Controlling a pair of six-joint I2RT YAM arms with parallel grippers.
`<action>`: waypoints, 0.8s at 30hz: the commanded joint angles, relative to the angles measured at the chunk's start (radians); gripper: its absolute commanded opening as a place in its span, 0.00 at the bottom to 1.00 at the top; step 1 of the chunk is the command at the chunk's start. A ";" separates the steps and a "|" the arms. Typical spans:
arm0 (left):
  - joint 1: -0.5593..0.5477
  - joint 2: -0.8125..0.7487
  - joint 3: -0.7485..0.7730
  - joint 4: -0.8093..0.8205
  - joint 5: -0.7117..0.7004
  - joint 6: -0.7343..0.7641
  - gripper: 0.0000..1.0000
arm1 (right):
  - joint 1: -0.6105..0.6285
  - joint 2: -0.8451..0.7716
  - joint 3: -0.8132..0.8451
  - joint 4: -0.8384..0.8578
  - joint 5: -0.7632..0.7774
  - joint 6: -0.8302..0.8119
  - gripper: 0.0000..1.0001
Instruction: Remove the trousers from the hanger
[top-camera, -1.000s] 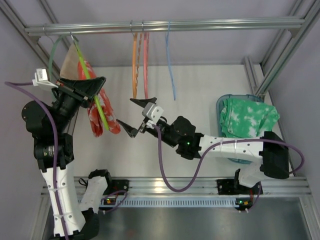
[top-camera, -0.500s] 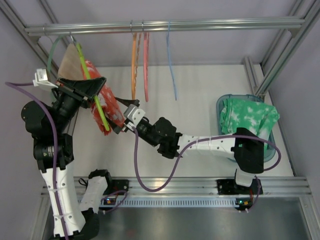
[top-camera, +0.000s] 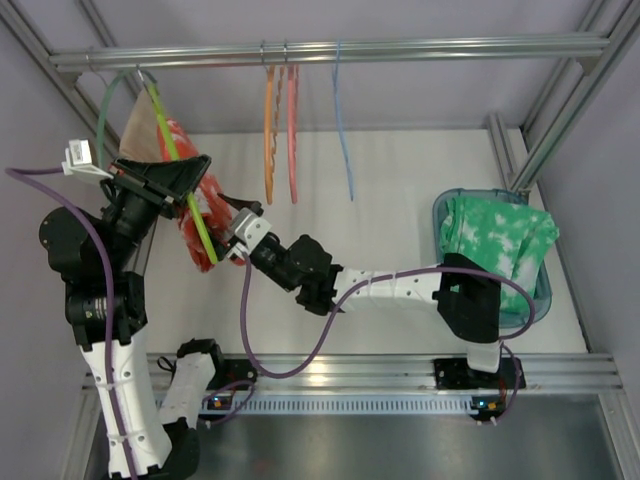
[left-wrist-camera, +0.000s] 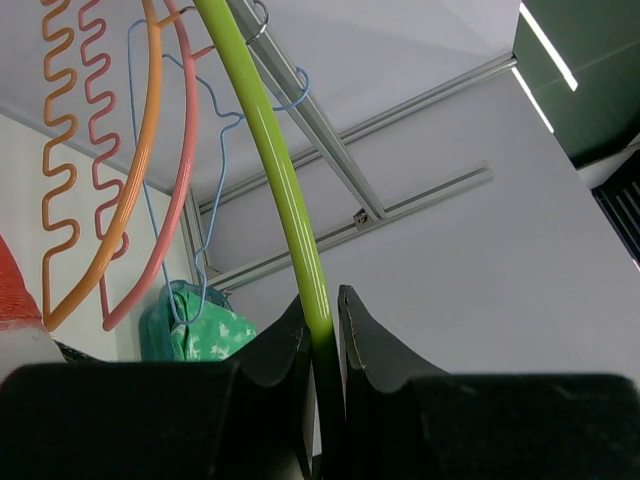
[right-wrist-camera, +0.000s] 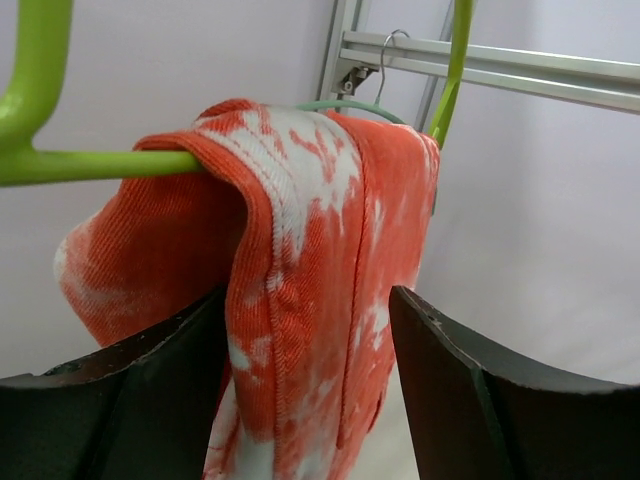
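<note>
The red-orange trousers with white splotches hang folded over the bar of the lime hanger, whose hook is on the top rail at the left. In the right wrist view the trousers drape over the lime bar. My left gripper is shut on the hanger's arm, seen between its fingers. My right gripper is open, its jaws on either side of the hanging trousers, not closed on them.
A tan garment hangs behind the trousers on a darker green hanger. Orange, pink and blue hangers hang mid-rail. A teal bin with green-and-white cloth stands at the right.
My right arm has reached left, from the middle of the table to the trousers, so its open jaws now straddle the cloth. The left gripper has kept hold of the hanger.
</note>
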 joint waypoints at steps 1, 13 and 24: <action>0.006 -0.033 0.078 0.184 -0.012 0.013 0.00 | 0.002 0.010 0.048 0.088 0.000 -0.025 0.65; 0.008 -0.041 0.051 0.178 -0.013 0.027 0.00 | -0.030 -0.039 -0.002 0.089 0.043 -0.014 0.11; 0.008 -0.035 0.031 0.178 -0.015 0.036 0.00 | -0.030 -0.134 -0.091 0.082 -0.007 -0.036 0.08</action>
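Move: The red trousers hang over the green hanger's bar, their middle about 4 cm left of the right hand, 2 cm ahead and 2 cm up, with the near fold between its open fingers. The green hanger's middle is roughly 6 cm left, 2 cm ahead and 6 cm up; the orange hanger is some 12 cm ahead, 8 cm right and 8 cm up. From the left hand, gripping the green hanger, the trousers lie about 9 cm below, 2 cm ahead and 3 cm right. Right hand edges forward 1.5 cm, pinching the trousers' fold, then eases 1.5 cm right; left keeps the hanger. ##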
